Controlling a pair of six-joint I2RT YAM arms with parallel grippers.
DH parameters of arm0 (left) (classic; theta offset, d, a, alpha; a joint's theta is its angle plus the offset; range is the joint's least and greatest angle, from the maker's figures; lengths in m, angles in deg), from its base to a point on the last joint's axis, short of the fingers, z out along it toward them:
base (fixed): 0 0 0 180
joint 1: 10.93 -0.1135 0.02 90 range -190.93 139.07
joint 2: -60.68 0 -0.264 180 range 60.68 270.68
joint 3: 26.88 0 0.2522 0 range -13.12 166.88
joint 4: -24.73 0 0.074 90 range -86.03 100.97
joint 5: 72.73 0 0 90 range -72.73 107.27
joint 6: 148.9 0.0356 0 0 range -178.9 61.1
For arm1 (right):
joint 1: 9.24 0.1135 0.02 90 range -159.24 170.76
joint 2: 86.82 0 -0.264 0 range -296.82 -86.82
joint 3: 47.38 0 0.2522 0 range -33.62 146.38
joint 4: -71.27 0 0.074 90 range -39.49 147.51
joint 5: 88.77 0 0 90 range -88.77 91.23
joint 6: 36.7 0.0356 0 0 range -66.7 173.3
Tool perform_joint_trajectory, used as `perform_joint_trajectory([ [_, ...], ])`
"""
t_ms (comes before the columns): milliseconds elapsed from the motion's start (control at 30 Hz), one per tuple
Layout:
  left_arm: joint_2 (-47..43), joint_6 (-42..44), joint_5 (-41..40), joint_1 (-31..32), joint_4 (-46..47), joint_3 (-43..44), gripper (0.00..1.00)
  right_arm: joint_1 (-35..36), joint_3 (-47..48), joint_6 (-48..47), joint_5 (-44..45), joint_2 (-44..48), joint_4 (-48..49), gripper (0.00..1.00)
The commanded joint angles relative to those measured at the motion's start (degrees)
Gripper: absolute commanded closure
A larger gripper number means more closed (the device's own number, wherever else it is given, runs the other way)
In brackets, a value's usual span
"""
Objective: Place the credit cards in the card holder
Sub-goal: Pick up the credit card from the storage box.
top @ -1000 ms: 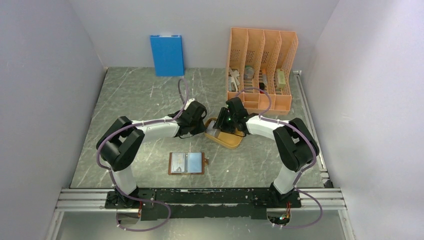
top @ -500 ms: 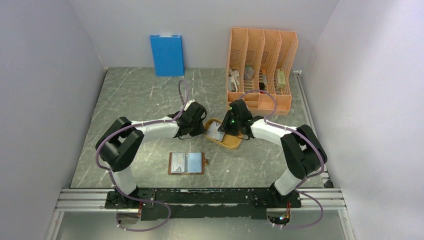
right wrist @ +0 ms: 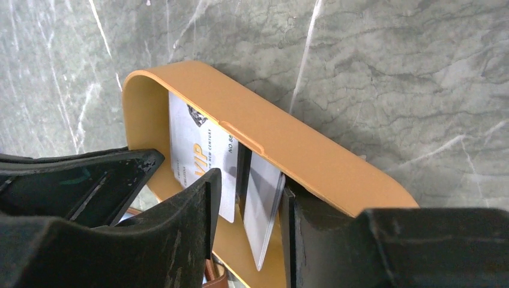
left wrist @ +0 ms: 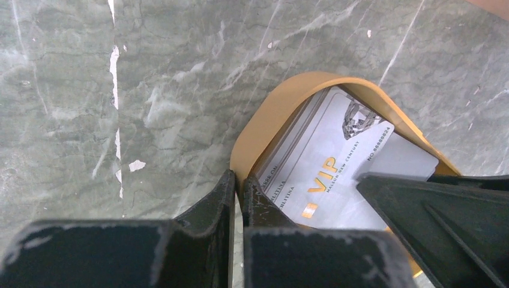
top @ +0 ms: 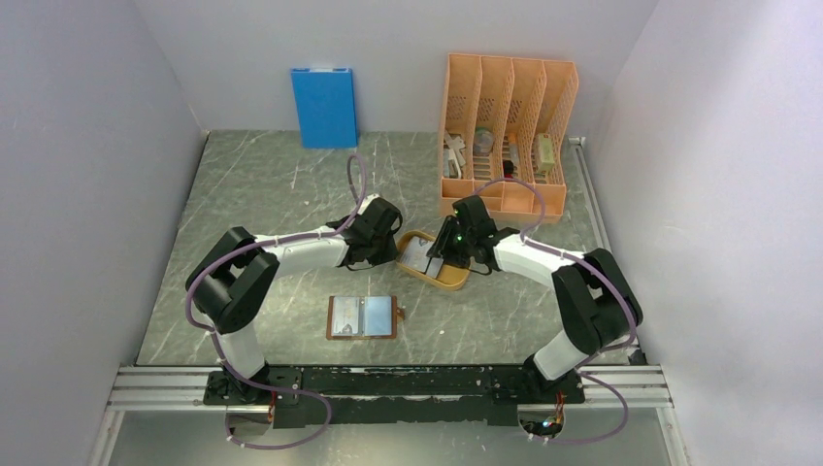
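The credit cards lie in an orange oval tray (top: 448, 280) at mid-table. A white VIP card (left wrist: 327, 174) is on top, also in the right wrist view (right wrist: 201, 150). A grey card (right wrist: 264, 204) stands tilted on edge in the tray. My right gripper (right wrist: 251, 186) is open around it: the card leans on the right finger (right wrist: 300, 234), with a gap to the left one. My left gripper (left wrist: 238, 180) is shut on the tray's rim (left wrist: 264, 120). The card holder (top: 361, 316) lies open and flat nearer the arm bases, away from both grippers (top: 392, 249) (top: 439, 254).
A tall orange file rack (top: 507, 131) with small items stands at the back right. A blue box (top: 324, 107) leans upright against the back wall. Grey walls close in the marbled table on the left, right and back.
The right gripper has shifted a little to the right and front over the tray, and its elbow has swung outward. Its jaws narrowed. The left arm has stayed put.
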Motion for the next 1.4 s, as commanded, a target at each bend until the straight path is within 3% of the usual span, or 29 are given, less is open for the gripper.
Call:
perform_joint_trajectory([
  [0, -0.2, 0.6, 2.8, 0.8, -4.5, 0.6, 0.95, -1.1, -1.4, 0.9, 1.1, 3.3, -0.3, 0.58],
  [200, -0.1, 0.6, 2.9, 0.8, -4.7, 0.9, 0.95, -1.7, -2.2, 0.6, 0.2, 3.8, -0.1, 0.76],
  [333, -0.3, 0.6, 3.3, 0.8, -4.7, 1.2, 0.95, -1.8, -2.4, 0.6, -0.9, 3.0, 0.7, 0.83],
  [467, -0.8, 0.7, 3.6, 0.8, -5.4, 1.5, 0.95, -2.0, -1.4, 0.1, -0.4, 3.2, -0.2, 1.0],
  [500, -1.0, 0.9, 3.6, 0.8, -5.6, 1.6, 0.94, -2.2, -0.9, -0.3, 0.0, 3.5, -1.0, 1.0],
  [700, -1.9, 2.2, 2.8, 0.7, -7.2, 3.2, 0.73, -2.8, 2.3, -3.6, 1.9, 7.3, -8.1, 1.0],
  [900, -3.3, 3.7, 2.3, 0.6, -9.4, 5.6, 0.43, -3.5, 3.4, -6.1, 1.3, 10.6, -12.1, 1.0],
  [1100, -11.1, 5.3, 0.0, 0.1, -14.7, 8.2, 0.29, -3.2, 3.8, -15.6, -2.1, 19.6, -10.9, 1.0],
  [1200, -20.3, 6.2, -2.1, -0.8, -17.5, 8.3, 0.24, 3.4, 3.3, -22.8, 4.4, 27.6, -6.3, 1.0],
  [1367, -34.4, 6.9, -3.8, -2.2, -21.0, 7.2, 0.11, 23.2, 2.7, -41.2, 27.6, 37.3, 4.4, 1.0],
])
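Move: The credit card to be picked stands tilted in the yellow storage box, already between the right hand's half-open fingers, its middle about 1 cm below them. The VIP card lies some 4 cm to the left, about 2 cm lower. The card holder is roughly 12 cm back and 14 cm left, about 4 cm down. From the left hand, which pinches the box's left rim, the tilted card is about 7 cm to the right, straight across. Upward by about 1 cm at first, the right hand shuts its half-open fingers on the tilted card, pinching it, then climbs out of the box to some 18 cm up, fingers swinging up and forward by about 35 degrees as it drifts back late. The left hand keeps its pinch on the rim meanwhile, then opens wide, lets go and rises fast, easing left. ##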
